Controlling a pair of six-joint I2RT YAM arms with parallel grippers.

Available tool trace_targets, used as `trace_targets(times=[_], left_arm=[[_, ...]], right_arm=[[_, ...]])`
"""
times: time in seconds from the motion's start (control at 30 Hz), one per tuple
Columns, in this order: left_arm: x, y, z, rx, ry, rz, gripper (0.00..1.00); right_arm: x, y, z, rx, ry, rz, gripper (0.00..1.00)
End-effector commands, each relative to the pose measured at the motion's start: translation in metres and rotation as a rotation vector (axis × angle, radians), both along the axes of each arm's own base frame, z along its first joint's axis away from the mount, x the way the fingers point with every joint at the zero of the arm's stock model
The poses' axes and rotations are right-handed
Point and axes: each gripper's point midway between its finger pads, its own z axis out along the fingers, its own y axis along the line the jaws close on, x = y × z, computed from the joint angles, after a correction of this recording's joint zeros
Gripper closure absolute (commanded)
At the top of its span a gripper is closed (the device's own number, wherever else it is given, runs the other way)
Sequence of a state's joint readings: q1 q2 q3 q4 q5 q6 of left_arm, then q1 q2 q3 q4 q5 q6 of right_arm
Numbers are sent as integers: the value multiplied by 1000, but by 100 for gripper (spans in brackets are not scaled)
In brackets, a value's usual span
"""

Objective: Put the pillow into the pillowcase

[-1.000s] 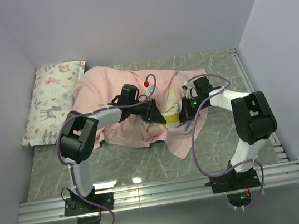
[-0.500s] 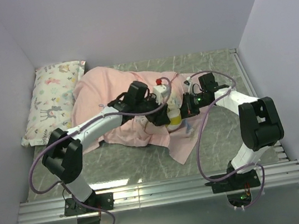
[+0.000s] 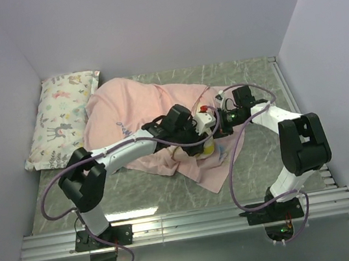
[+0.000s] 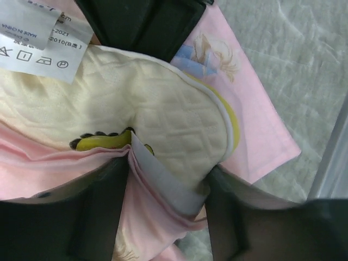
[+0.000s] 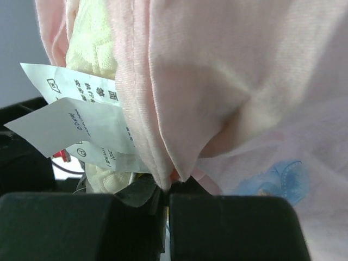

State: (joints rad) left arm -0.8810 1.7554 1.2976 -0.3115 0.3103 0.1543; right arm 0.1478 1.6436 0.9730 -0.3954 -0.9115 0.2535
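The pale pink pillowcase (image 3: pixel 138 109) lies in a mound across the middle of the table, covering most of the pillow. Only a cream, yellow-banded corner of the pillow (image 3: pixel 208 147) pokes out at its right end. My left gripper (image 3: pixel 202 141) stands open at that corner. In the left wrist view the quilted pillow (image 4: pixel 163 114) and the pillowcase hem (image 4: pixel 163 190) sit between the spread fingers (image 4: pixel 92 223). My right gripper (image 3: pixel 220 122) is shut on the pillowcase edge (image 5: pixel 163 109), with white care labels (image 5: pixel 81 125) and the cream pillow (image 5: pixel 92 32) beside it.
A smaller white pillow with animal and flower print (image 3: pixel 61 118) lies along the left wall. Walls close the table on three sides. A metal rail (image 3: pixel 188 223) runs along the near edge and another (image 3: pixel 287 94) along the right side.
My left arm has stretched to the right along the pillowcase, and its jaws have opened at the pillow corner. The pink fabric has settled flatter. The right gripper has kept its hold.
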Motion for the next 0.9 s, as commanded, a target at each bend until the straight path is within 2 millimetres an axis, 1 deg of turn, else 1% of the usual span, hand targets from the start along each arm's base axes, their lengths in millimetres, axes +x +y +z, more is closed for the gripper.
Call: trace_targets(times=[0.0,0.03,0.07,0.1,0.13,0.17,0.2,0.23,0.27,0.3,0.33,0.37,0.4,0.43,0.5,0.53,0.57,0.6,0.63,0.67,0.7,0.73,0.77,0.8,0.83,0.87], left_arm=[[27,-35,8,-121,-18,98,55],[39,-42,19,-166,25,156,73],[47,-45,19,-193,81,202,99],[68,-41,6,-218,199,313,100],[83,-44,13,-262,234,350,100],[94,-41,11,-286,277,386,100],[119,-31,4,-324,319,473,100],[131,-26,0,-339,332,516,100],[151,-11,-17,-335,347,588,100],[159,-7,-23,-347,367,634,100],[166,-2,-30,-342,371,666,100],[170,2,-37,-334,376,690,100],[172,6,-49,-316,385,714,100],[171,8,-56,-304,387,722,100],[173,3,-62,-317,386,721,100],[171,1,-66,-307,395,720,100],[168,-3,-73,-289,397,719,100],[170,-6,-71,-288,381,719,100],[172,-7,-73,-280,365,737,100],[172,-9,-73,-282,368,744,100],[172,-11,-77,-289,396,766,100],[174,-12,-76,-299,411,778,100],[175,-12,-77,-310,427,784,100],[176,-8,-78,-329,448,802,100],[177,-7,-75,-349,449,806,100],[174,-10,-70,-366,463,783,100]], right_arm=[[-23,22,37,169,28,93,100],[-25,22,36,165,36,97,100],[-28,22,34,159,41,101,100],[-28,21,33,151,24,113,100],[-34,18,30,130,50,117,100],[-36,16,31,122,51,126,100],[-36,13,32,113,19,146,100],[-43,10,33,105,53,150,100],[-43,7,35,95,37,159,100],[-40,4,41,98,24,157,100],[-43,2,45,102,37,154,100],[-45,3,54,118,16,166,100],[-44,4,64,135,-6,176,100],[-48,4,71,152,2,183,100],[-50,11,99,251,-16,214,100],[-51,13,107,285,-7,222,100],[-49,16,121,325,1,225,100],[-50,19,132,379,9,242,100],[-50,20,140,407,11,252,100],[-51,23,143,425,36,258,100],[-50,24,150,434,24,271,100],[-57,24,154,452,72,275,100],[-58,24,151,447,54,292,100],[-58,23,151,434,45,295,100],[-59,21,146,408,59,286,100],[-58,20,144,396,51,285,100]])
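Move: The free stretch of pillowcase hem the left hand goes for lies almost between its open fingers, about 1 cm ahead, 2 cm to the right and 2 cm below. From that hand, the pillow's bare end bulges some 4 cm to the right, level fore and aft and 3 cm lower, with its white labels about 5 cm ahead and 4 cm right. From the right hand, which already pinches the hem, the pillow end is about 4 cm back, 2 cm left and 3 cm below. The left hand shuts its fingers on the pillowcase hem beside the pillow's bare end and carries it about 12 cm forward, with some 5 cm down and 4 cm right, turning counter-clockwise and tipping down some 30 degrees. The right hand keeps its pinch on its own stretch of hem, dips slightly to the right, then swings steeply up about 10 cm, raising the cloth. ##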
